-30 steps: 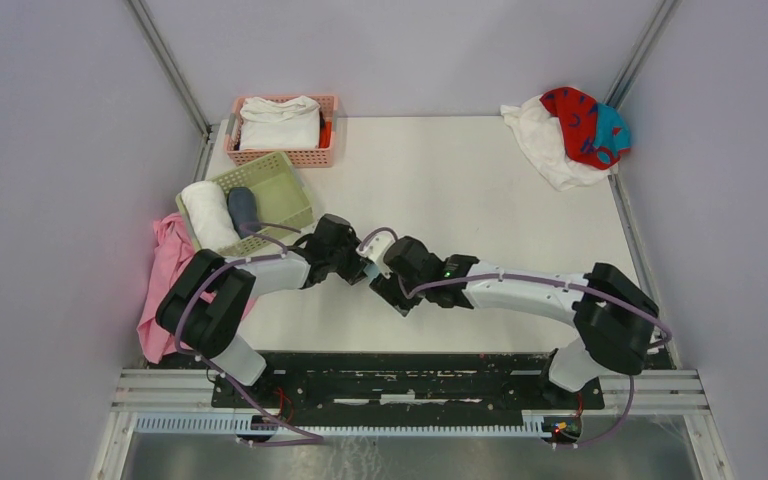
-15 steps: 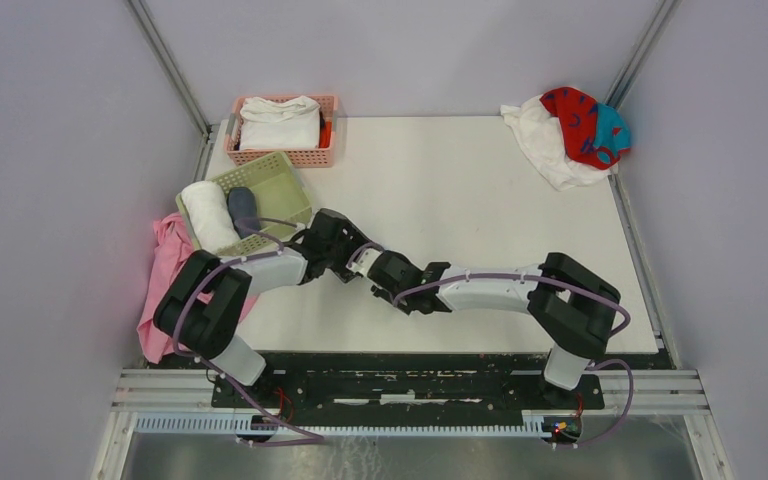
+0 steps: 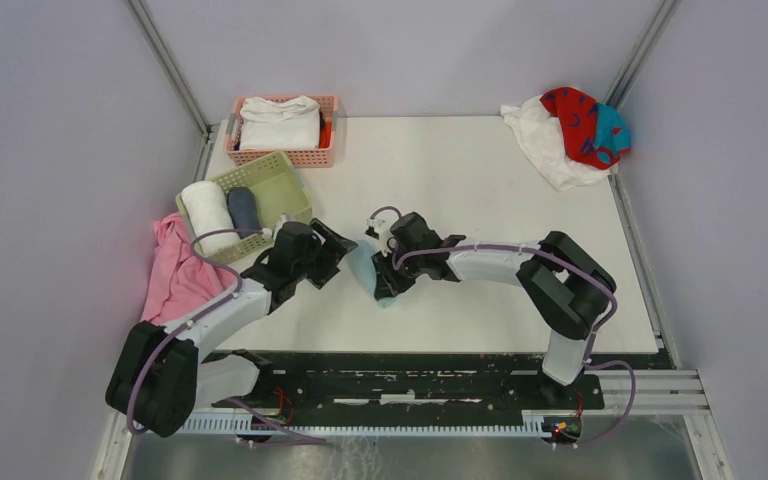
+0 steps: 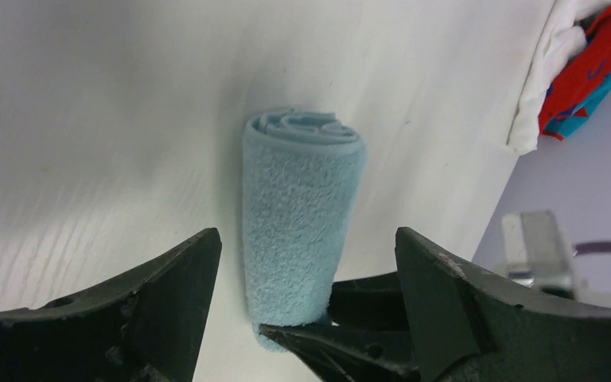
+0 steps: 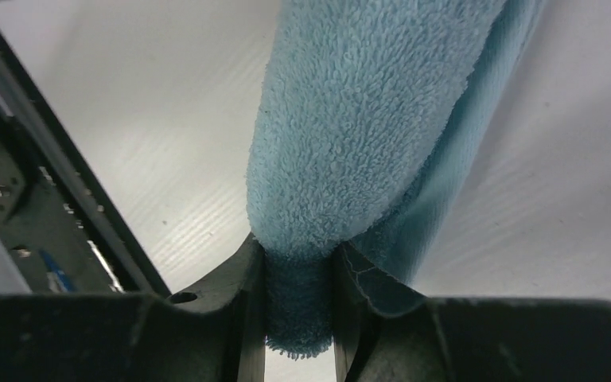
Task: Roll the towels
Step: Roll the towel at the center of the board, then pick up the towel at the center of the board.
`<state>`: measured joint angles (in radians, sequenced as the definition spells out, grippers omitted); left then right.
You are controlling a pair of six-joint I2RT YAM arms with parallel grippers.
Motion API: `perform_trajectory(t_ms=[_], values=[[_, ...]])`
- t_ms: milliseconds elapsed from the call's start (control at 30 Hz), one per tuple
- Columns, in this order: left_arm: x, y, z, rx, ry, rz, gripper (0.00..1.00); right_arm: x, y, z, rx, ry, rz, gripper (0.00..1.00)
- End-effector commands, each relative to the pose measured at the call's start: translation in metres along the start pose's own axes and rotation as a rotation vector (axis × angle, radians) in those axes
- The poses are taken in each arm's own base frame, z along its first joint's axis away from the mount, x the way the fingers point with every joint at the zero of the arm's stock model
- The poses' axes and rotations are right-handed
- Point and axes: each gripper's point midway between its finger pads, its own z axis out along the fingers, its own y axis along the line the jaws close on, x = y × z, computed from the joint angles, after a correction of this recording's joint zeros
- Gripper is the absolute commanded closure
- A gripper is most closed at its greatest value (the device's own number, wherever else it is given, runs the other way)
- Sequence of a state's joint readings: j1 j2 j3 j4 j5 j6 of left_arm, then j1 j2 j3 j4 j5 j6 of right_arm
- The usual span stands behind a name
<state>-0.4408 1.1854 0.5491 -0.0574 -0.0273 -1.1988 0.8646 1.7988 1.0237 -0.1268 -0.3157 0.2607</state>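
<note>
The small light blue towel [image 3: 364, 268] is a tight roll lying on the white table [image 3: 480, 200]. My right gripper [image 3: 384, 276] is shut on one end of it; the right wrist view shows the blue pile [image 5: 350, 119] pinched between both fingers [image 5: 247, 310]. My left gripper [image 3: 333, 257] stands open just left of the roll. In the left wrist view the roll [image 4: 302, 207] lies in the wide gap between the left fingers [image 4: 183, 278] without touching them. A large white towel [image 3: 545, 145] and the red towel with teal marks [image 3: 582, 122] lie crumpled at the far right corner.
A green basket [image 3: 282, 188] at the left holds a rolled white cloth [image 3: 205, 213] and a dark roll [image 3: 243, 209]. Behind it a pink basket [image 3: 305, 156] holds folded white cloth. A plain pink cloth [image 3: 172, 275] hangs over the table's left edge.
My left gripper has opened and drawn back to the left off the blue roll. My right gripper has closed on the roll's end and its arm has swung toward the table's middle.
</note>
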Motion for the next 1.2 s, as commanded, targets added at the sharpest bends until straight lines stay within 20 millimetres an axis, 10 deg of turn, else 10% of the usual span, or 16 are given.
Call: perform_trajectory(t_ms=[0,633,1167], values=[[0.025,0.007,-0.003,0.076,0.089,-0.023,0.13,0.020,0.020,0.014,-0.207,0.055,0.215,0.75],[0.083,0.018,0.031,0.082,0.232,-0.054,0.24,0.035,-0.013,0.038,-0.331,0.098,0.602,0.75],[0.078,0.056,0.065,-0.116,0.183,0.048,0.44,0.020,-0.020,0.032,-0.417,0.052,0.685,0.62]])
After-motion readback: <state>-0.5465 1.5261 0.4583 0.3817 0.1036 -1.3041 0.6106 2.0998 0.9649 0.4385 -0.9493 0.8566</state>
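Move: The left hand is open and empty above the table. The middle of the rolled blue towel lies about 6 cm to its right, 2 cm back towards the base and 6 cm below. The right hand already pinches the roll's near end, with the roll's middle some 4 cm ahead of it, 2 cm to its left and at about its height. From the left hand the green basket lies roughly 16 cm left, 9 cm ahead and 6 cm lower. The left hand drops about 5 cm while drawing back 4, then sweeps some 4 to 5 cm right at low height to the towel roll and eases slightly forward, its wide fingers closing partway until they stand either side of the roll and touch it beside the right gripper. Meanwhile the right hand keeps its pinch on the near end, shifts about 2 cm left and then some 2 cm forward, and turns its wrist some 45 degrees, so that its steeply down-pointing fingers come to point mostly left and much flatter. ##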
